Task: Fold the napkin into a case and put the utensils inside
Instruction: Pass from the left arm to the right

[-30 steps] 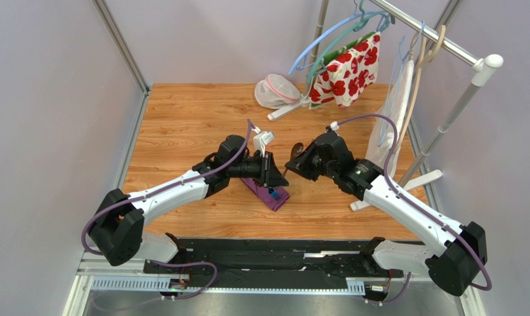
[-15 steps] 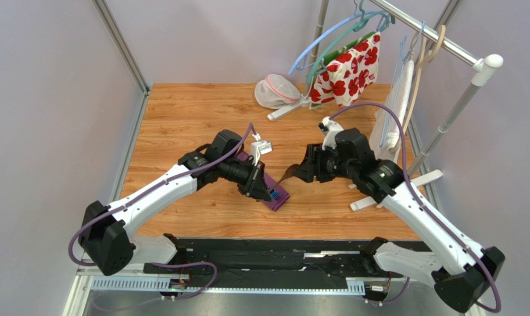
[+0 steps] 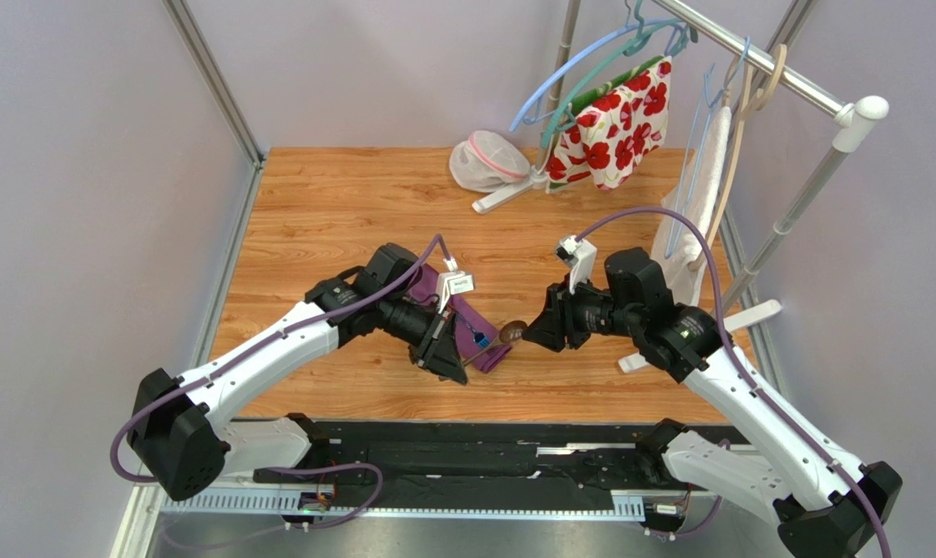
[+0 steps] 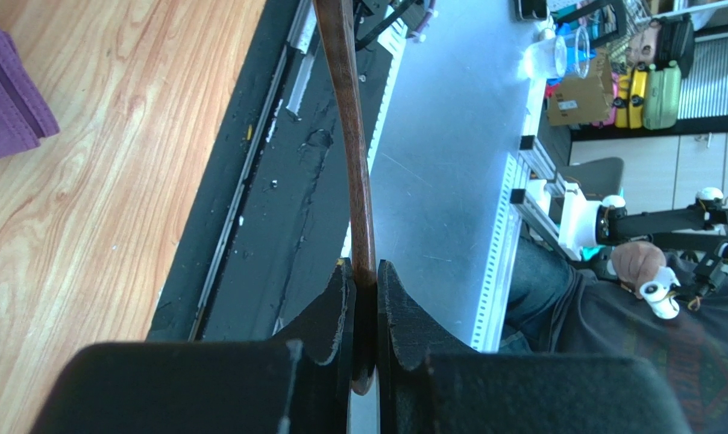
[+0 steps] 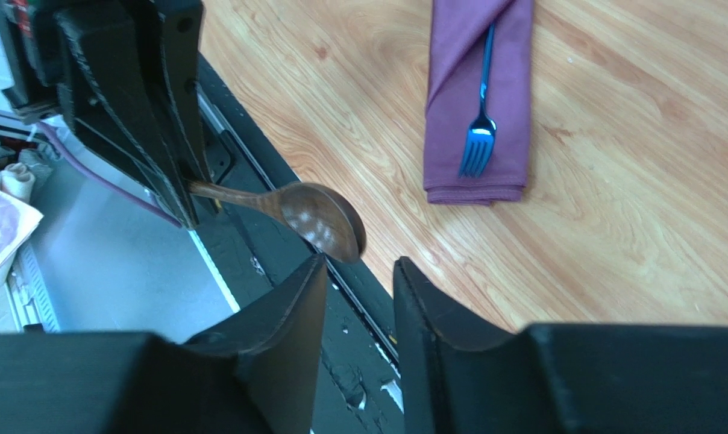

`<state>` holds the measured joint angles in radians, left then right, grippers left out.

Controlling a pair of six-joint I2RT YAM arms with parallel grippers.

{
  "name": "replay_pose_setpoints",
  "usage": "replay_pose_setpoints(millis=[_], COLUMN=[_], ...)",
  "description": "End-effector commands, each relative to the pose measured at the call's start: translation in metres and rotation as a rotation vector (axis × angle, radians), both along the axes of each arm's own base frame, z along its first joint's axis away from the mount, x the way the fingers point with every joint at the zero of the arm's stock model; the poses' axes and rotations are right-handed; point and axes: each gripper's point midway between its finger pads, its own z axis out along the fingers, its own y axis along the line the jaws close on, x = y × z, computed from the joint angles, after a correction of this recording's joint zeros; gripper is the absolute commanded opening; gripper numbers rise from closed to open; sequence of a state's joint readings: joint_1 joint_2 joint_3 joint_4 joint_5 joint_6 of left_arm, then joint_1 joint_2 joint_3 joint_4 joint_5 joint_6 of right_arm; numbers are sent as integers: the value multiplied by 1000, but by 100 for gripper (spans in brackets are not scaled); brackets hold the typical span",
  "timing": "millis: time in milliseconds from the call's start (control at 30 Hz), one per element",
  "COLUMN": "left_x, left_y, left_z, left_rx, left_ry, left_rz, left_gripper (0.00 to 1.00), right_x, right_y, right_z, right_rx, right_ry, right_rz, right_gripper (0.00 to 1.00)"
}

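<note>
The napkin (image 3: 475, 329) lies as a narrow folded plum case (image 5: 514, 86) on the wooden table, and a blue fork (image 5: 477, 142) rests on top of it. My left gripper (image 4: 365, 271) is shut on the handle of a dark brown spoon (image 4: 352, 136). The spoon's oval bowl (image 5: 325, 220) sticks out in the air toward my right gripper (image 5: 359, 268). That gripper is open, its fingertips just short of the bowl and apart from it. From above, the spoon (image 3: 511, 333) hangs between both grippers, beside the case's near end.
A clothes rack stands at the back right with a floral cloth (image 3: 610, 121) and hangers on it. A white mesh pouch (image 3: 482, 161) lies at the table's far edge. The rack's white foot (image 3: 754, 315) sits right of my right arm. A black rail (image 3: 473, 446) runs along the near edge.
The spoon has passed from my right gripper to my left, which closed on its handle. My right gripper opened and let go. Both grippers moved nearer the front edge.
</note>
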<state>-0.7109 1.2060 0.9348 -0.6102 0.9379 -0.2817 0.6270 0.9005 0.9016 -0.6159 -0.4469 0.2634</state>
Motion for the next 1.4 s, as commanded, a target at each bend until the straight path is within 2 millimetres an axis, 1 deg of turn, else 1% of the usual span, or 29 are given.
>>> replay_pose_setpoints(millis=[0,100,133,233,333,367,433,533,600,633,667,767,833,900,967,1000,1033,1067,1100,1133,1167,1200,1233,1267,1300,1333,1367], left_x=[-6,-8,-8,-8,-9,-9,-9,-10,-11,-10,-11,-10,-9,-9,-6,-2,3,14,22,41,58,71,91,112,122,133,149], left_y=[-1,0,0,0,1,1,1,2,2,2,2,1,1,0,0,0,2,3,6,10,17,23,37,49,56,64,76], left_z=[12,13,12,12,12,11,10,8,8,7,8,8,8,11,9,7,4,3,7,11,10,12,19,16,18,21,22], left_rx=[-68,-75,-73,-73,-74,-74,-70,-65,-62,-58,-63,-60,-58,-67,-48,-31,1,32,29,22,50,48,48,101,105,104,134], left_ry=[-22,-21,-21,-21,-26,-22,-20,-18,-17,-15,-15,-15,-12,-13,-18,-24,-24,-46,-66,-94,-96,-114,-150,-174,-188,-199,-198], left_rz=[-52,-60,-59,-59,-64,-66,-69,-79,-84,-86,-94,-94,-94,-99,-82,-64,-40,15,57,134,240,310,419,547,605,668,773], left_gripper=[0,0,0,0,0,0,0,0,0,0,0,0,0,0,0,0,12,21,28,35,39,42,45,47,48,49,50], right_x=[3,3,1,0,0,1,-1,-1,0,-1,-2,1,-1,0,2,2,7,8,7,9,9,9,11,13,15,18,18], right_y=[13,18,21,24,26,27,28,28,28,29,29,29,31,30,31,31,31,31,31,30,30,28,25,22,22,14,9], right_z=[21,17,20,16,15,16,15,12,11,10,10,6,5,1,0,1,-1,-2,-3,-6,-6,-3,-12,-18,-20,-36,-45], right_rx=[68,67,84,83,89,88,90,79,71,71,72,60,62,57,60,64,57,64,66,46,54,73,64,76,116,107,106], right_ry=[-81,-55,-56,-31,-31,-30,-21,-23,-24,-15,-16,-8,5,6,20,30,46,92,122,128,174,170,189,226,291,331,371], right_rz=[77,100,122,143,151,151,162,173,175,185,192,187,199,191,177,166,127,83,62,9,-61,-101,-168,-236,-311,-407,-470], right_gripper=[32,28,27,22,16,13,9,1,1,2,6,13,9,0,0,0,0,0,0,0,0,0,0,0,0,0,0])
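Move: The left hand grips the wooden spoon's handle; the spoon's bowl lies about 7 cm ahead of that hand and 9 cm to its right, nearly level. From the open right hand the bowl is only some 3 cm to the left, 1 cm farther out and slightly below. The blue fork on the folded napkin lies about 8 cm ahead of the right hand, 11 cm to its left and 18 cm below; the napkin's middle is some 2 cm beyond the fork and 1 cm farther left. Leftward and a little down, the right hand eases about 2 cm onto the bowl and shuts its fingers on it, while the left keeps its pinch on the handle and sinks about 1 cm. With the right holding, the left opens, lets go and swings away forward and left some 10 cm, turning about 25 degrees counter-clockwise. The right then sinks slightly more, its fingers tipping down. ##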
